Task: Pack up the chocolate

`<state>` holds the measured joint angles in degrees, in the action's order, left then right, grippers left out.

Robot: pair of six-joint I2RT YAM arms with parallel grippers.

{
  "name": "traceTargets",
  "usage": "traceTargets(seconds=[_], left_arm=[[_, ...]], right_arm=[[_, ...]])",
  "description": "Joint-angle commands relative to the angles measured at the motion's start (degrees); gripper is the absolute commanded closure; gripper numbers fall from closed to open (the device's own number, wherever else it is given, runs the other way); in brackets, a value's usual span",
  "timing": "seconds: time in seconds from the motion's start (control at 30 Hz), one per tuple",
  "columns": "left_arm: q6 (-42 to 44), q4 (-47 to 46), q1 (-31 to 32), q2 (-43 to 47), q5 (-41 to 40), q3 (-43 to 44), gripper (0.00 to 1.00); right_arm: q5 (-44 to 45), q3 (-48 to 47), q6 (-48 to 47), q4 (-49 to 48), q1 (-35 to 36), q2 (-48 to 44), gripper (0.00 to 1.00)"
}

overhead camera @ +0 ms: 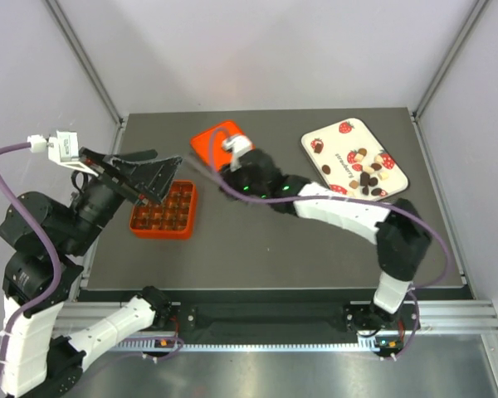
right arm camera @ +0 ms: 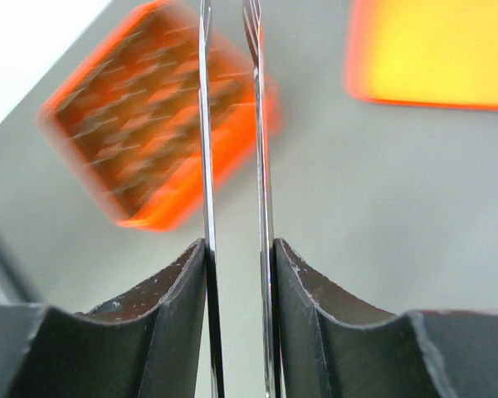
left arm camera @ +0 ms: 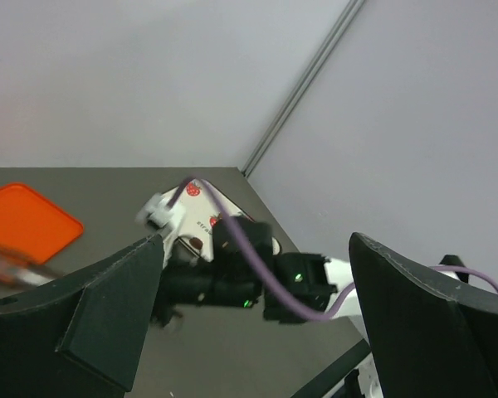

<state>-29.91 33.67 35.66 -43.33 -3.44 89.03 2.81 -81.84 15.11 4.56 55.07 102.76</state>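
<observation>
The chocolate, small dark and pale pieces, lies on a white strawberry-print tray at the back right. An orange-red box with square compartments sits at the left; its cells look dark brown, blurred in the right wrist view. My right gripper hovers between box and tray, shut on thin metal tweezers whose tips run out of view. Whether they hold a piece is hidden. My left gripper hangs open and empty above the box's far edge.
A flat orange lid lies at the back middle, just behind the right gripper. Grey walls stand close round the dark mat. The right arm crosses the left wrist view.
</observation>
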Motion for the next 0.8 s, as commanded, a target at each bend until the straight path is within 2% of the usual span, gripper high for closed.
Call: traceTargets(seconds=[0.0,0.13,0.37,0.53,0.77], left_arm=[[0.29,-0.62,-0.06,-1.23,1.06,0.62,0.02],[0.47,-0.54,-0.15,-1.67,1.16,-1.58,0.02],[0.29,-2.47,-0.15,-1.84,1.42,-5.89,0.01],[0.47,-2.47,-0.15,-2.72,1.42,-7.03,0.01],[0.21,-2.03,-0.15,-3.51,1.33,-7.73,0.01]], right_arm=[[3.95,5.54,-0.61,-2.36,-6.98,-9.93,0.64],[6.5,13.45,-1.66,2.63,-19.17,-19.76,0.63],[10.55,16.01,-4.3,14.23,-30.71,-24.01,0.63],[10.29,17.41,-6.59,18.11,-32.83,-23.66,0.63],[8.97,19.35,-6.5,17.51,-35.73,-22.78,0.64]])
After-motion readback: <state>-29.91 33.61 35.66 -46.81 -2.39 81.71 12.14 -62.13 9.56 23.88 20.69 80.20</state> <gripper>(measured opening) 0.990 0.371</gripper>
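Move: To the right hand's right and ahead, the strawberry tray's middle lies some 43 cm right, 22 cm farther out and about 18 cm below. On it, the lone round chocolate is about 33 cm right and 21 cm ahead of the hand, the chocolate cluster about 47 cm right and 17 cm ahead. The orange box lies about 19 cm left and 4 cm ahead, the orange lid 31 cm ahead and 2 cm left. From the left hand the tray is some 36 cm ahead, 45 cm right, 52 cm below. Swinging fast to the right, some 33 cm from beside the orange box to the strawberry tray, the right hand keeps its grip on the empty tongs and turns them about 40 degrees clockwise. It first climbs slightly and reaches forward, then sinks about 6 cm and eases back as its left side rolls down. The open, empty left hand drops about 6 cm, drifting forward and right. ##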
